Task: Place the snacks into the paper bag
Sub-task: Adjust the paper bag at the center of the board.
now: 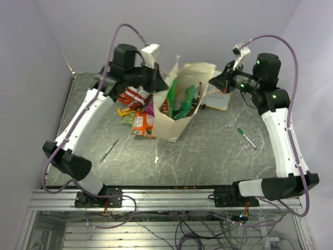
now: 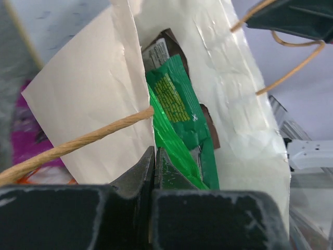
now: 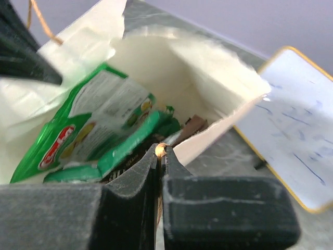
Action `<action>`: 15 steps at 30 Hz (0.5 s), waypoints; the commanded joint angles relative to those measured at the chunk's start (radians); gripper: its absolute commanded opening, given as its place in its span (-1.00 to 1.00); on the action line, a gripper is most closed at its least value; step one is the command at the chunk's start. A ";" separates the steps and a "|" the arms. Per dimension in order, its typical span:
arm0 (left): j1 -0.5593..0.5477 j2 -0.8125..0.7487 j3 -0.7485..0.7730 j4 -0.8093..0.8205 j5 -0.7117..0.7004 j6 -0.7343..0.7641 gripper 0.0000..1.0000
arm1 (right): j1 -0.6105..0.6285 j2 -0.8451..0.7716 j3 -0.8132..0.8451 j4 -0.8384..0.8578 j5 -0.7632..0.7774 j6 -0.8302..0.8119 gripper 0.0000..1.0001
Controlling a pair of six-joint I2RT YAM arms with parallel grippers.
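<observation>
The tan paper bag (image 1: 174, 125) hangs open above mid-table, held from both sides. My left gripper (image 1: 157, 79) (image 2: 154, 152) is shut on the bag's left wall edge (image 2: 104, 94), just below its cord handle (image 2: 78, 143). My right gripper (image 1: 214, 82) (image 3: 161, 151) is shut on the other cord handle, and a bit of tan cord (image 3: 161, 149) shows between its tips. Green snacks (image 1: 179, 101) (image 2: 174, 99) (image 3: 99, 125) and a brown one (image 3: 190, 126) lie inside the bag. A red packet (image 1: 136, 95), an orange one (image 1: 141, 124) and other snacks (image 1: 126, 114) lie on the table left of the bag.
A framed whiteboard (image 1: 218, 100) (image 3: 296, 140) lies right of the bag. A green-capped pen (image 1: 246, 138) lies nearer on the right and a grey pen (image 1: 109, 150) on the left. A thin white stick (image 1: 156, 157) lies in front of the bag.
</observation>
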 commanded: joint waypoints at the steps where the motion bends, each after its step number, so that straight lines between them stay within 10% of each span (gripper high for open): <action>1: -0.165 0.056 0.006 0.248 0.013 -0.100 -0.86 | -0.072 -0.091 -0.058 -0.044 0.143 -0.098 -1.00; 15: -0.292 0.191 -0.094 0.438 -0.132 -0.450 -0.85 | -0.160 0.041 0.079 -0.314 0.469 -0.247 -1.00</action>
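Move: Both hands already hold the paper bag's rim and handle; its middle hangs some 17 cm below the left hand and 7 cm to its right, 14 cm to the right hand's left. The clear table spot it heads for lies about 20 cm right, 8 cm back and 37 cm below the left hand, nearly under the right hand but 9 cm back. From the left hand, the purple packet is 13 cm ahead and 2 cm left, the whiteboard 26 cm ahead and 23 cm right. Rightward and then increasingly down, both arms carry the bag together, each going some 12–14 cm right and sinking 5–7 cm towards the clear table. The left keeps its pinch on the rim, eases back about 3 cm and tips its fingers down; the right keeps the twine handle at the rim while its wrist turns roughly 25 degrees clockwise and rolls left side down. ##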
